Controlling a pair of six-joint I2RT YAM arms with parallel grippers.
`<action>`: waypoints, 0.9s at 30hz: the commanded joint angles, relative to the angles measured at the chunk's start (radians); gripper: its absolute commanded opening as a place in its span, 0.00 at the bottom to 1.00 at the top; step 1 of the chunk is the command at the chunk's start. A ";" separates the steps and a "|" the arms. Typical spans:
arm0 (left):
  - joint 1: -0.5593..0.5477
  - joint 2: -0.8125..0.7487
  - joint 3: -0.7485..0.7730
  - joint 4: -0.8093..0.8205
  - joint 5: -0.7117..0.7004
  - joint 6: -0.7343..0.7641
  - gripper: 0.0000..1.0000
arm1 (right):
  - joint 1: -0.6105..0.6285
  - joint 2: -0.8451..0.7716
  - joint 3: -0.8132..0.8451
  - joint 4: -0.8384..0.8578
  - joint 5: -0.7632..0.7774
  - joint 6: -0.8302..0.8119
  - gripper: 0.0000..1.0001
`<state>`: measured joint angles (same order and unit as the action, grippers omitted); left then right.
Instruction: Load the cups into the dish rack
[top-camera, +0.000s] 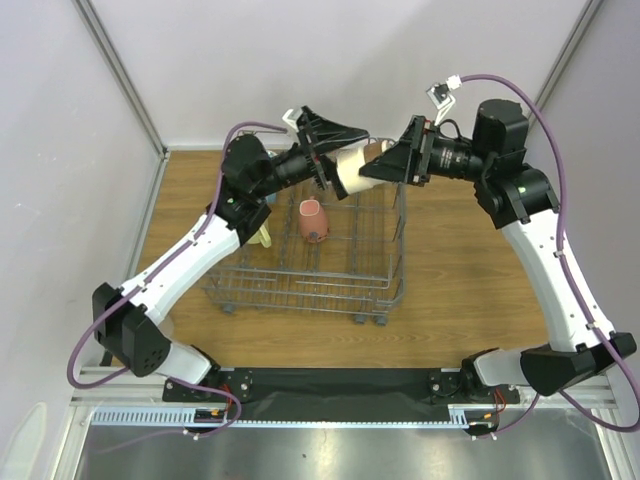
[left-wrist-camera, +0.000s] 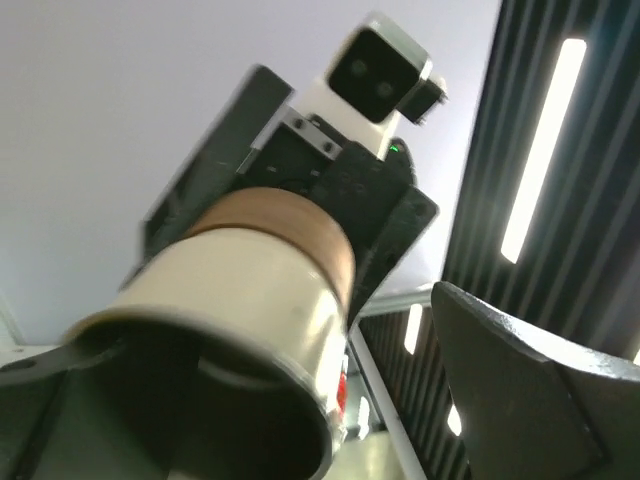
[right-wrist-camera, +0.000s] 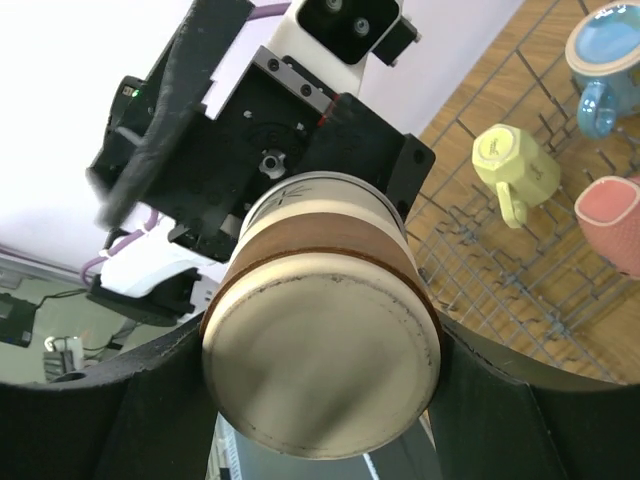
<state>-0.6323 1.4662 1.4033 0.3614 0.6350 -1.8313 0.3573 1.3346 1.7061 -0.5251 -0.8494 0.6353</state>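
Observation:
A cream-and-brown cup (top-camera: 352, 167) hangs in the air above the far edge of the dish rack (top-camera: 300, 290), between my two grippers. My right gripper (top-camera: 375, 163) is shut on its base end, a finger pressed on each side (right-wrist-camera: 325, 400). My left gripper (top-camera: 345, 160) is open around the cup's mouth end; in the left wrist view (left-wrist-camera: 290, 400) a gap shows between the cup (left-wrist-camera: 250, 290) and the right finger (left-wrist-camera: 530, 390). In the rack lie a salmon pink cup (top-camera: 312, 222) and a pale yellow cup (top-camera: 262, 232); the right wrist view also shows a blue mug (right-wrist-camera: 605, 55).
The grey wire rack stands mid-table on the wooden top (top-camera: 470, 260), its upright tines below the held cup. The left arm's forearm (top-camera: 200, 250) crosses over the rack's left side. Pale walls close off the back and sides.

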 joint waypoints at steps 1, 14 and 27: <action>0.035 -0.044 -0.065 -0.056 0.057 0.056 0.99 | 0.009 0.012 0.073 0.047 0.019 -0.029 0.00; 0.348 -0.357 -0.231 -0.567 0.046 0.486 1.00 | -0.024 0.086 0.064 -0.042 0.209 -0.063 0.00; 0.361 -0.267 0.275 -1.249 -0.273 1.064 1.00 | 0.230 0.346 0.174 -0.361 0.847 -0.322 0.00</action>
<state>-0.2764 1.2095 1.6070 -0.6979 0.4854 -0.9459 0.5251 1.6520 1.8053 -0.8059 -0.2371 0.4213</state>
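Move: The right hand holds the cream-and-brown cup, already released by the left's open fingers around it. Its goal, the rack's free space, lies roughly 20 cm ahead, 5 cm left and 36 cm below; the pink mug is about 17 ahead and 14 left, the clear glass 34 ahead and 11 left, both similarly low. From the left hand the white cup on the table is some 50 cm left, 10 back and 44 below. The left hand, fingers still wide open, backs off the cup to its left by about 16 cm while sinking roughly 10 cm and then lifting a little, its fingertips tipping down and swinging forward. The right hand keeps its grip on the cup and eases forward, then dives down and forward towards the rack's free space beside the pink mug, ending some 16 cm lower and 10 cm farther out, with its fingers tilted about 30 degrees downward and turned clockwise. ##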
